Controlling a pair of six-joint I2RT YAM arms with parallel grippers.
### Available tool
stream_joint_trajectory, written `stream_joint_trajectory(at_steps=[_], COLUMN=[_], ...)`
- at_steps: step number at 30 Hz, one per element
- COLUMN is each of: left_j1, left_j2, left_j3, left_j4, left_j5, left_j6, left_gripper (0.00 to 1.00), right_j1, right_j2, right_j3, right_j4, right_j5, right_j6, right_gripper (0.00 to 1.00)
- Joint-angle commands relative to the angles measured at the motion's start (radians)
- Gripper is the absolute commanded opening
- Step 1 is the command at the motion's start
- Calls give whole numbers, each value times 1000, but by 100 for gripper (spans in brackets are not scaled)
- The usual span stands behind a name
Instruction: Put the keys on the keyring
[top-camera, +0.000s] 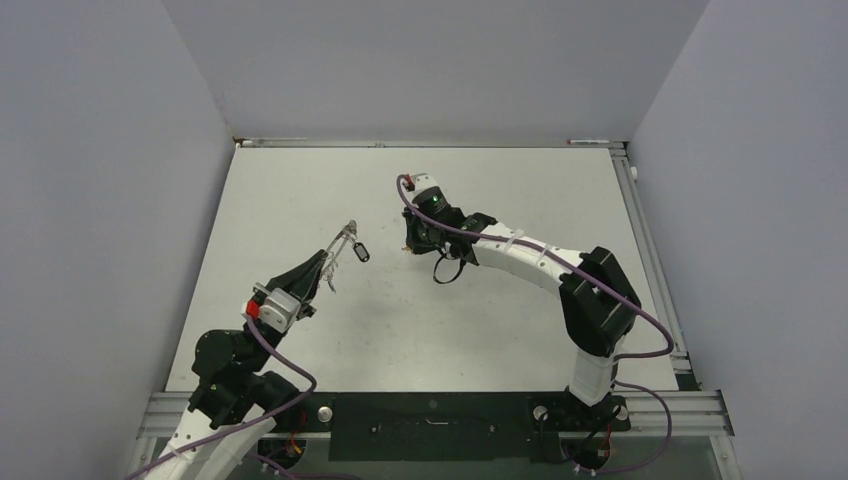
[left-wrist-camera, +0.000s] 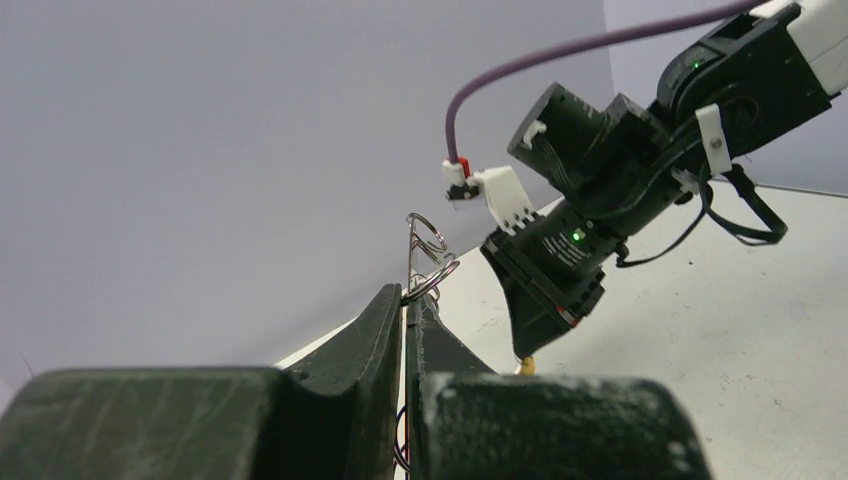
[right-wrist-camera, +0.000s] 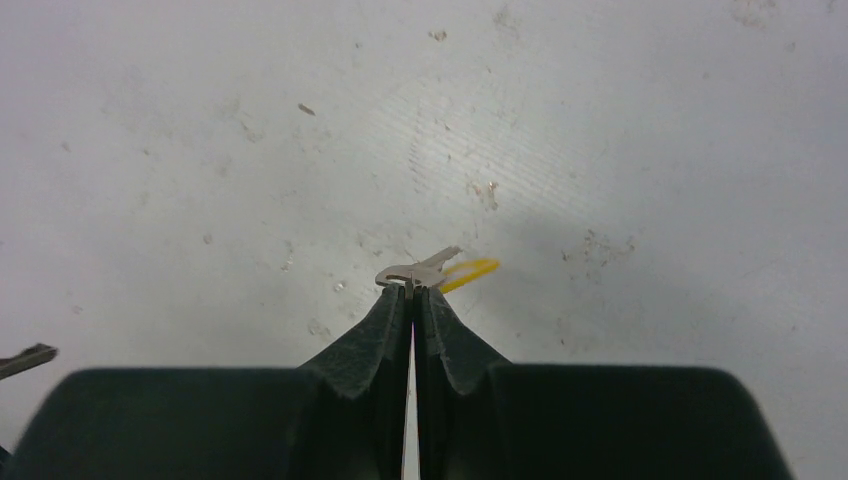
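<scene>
My left gripper (top-camera: 337, 256) is raised above the table, shut on the thin wire keyring (top-camera: 346, 236). A small black key (top-camera: 361, 251) tag hangs from the ring. In the left wrist view the keyring (left-wrist-camera: 428, 250) sticks up from between the closed fingertips (left-wrist-camera: 412, 300). My right gripper (top-camera: 412, 247) points down at the table just right of the ring, shut on a silver key (right-wrist-camera: 418, 271) with a yellow head (right-wrist-camera: 470, 270). The key lies flat across the fingertips, close over the table. The right gripper (left-wrist-camera: 545, 310) appears close behind the ring in the left wrist view, a yellow bit (left-wrist-camera: 527, 365) at its tip.
The white table (top-camera: 500, 190) is walled in by grey panels at the back and both sides. A small grey metal piece (right-wrist-camera: 25, 360) shows at the left edge of the right wrist view. Purple cables (top-camera: 520, 238) run along both arms.
</scene>
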Motion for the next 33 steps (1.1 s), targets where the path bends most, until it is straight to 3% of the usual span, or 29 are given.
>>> stream_joint_trajectory(at_steps=[1, 21, 33], left_j1=[2, -41, -153], left_j2=[11, 20, 77], left_j3=[20, 17, 16], left_j4=[57, 68, 74], left_j5=[19, 70, 136], left_j6=[-6, -18, -21], left_gripper=[0, 0, 0], right_j1=[1, -8, -11], right_j2=[-7, -181, -274], right_j3=[-78, -208, -469], right_j4=[31, 36, 154], right_j5=[2, -3, -31], right_j6=[-4, -15, 76], right_gripper=[5, 5, 5])
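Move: The keys pinched in my right hand go to the keyring in my left. Its middle lies about 10 cm back, 11 cm to the left and roughly 19 cm above my right hand; a black fob dangles some 3 cm to the right of the keyring's middle and 4 cm lower. From my left hand, the keys lie about 14 cm ahead, 14 cm to the right and 20 cm below. My right hand keeps the keys pinched and carries them back and to the right, about 6 cm each way, well above the table, dipping some 6 cm, climbing most of that again, then sinking anew. My left hand keeps hold of the keyring, nearly still at first, then swings it about 4 cm right and a little back, turning clockwise some 10 degrees. ##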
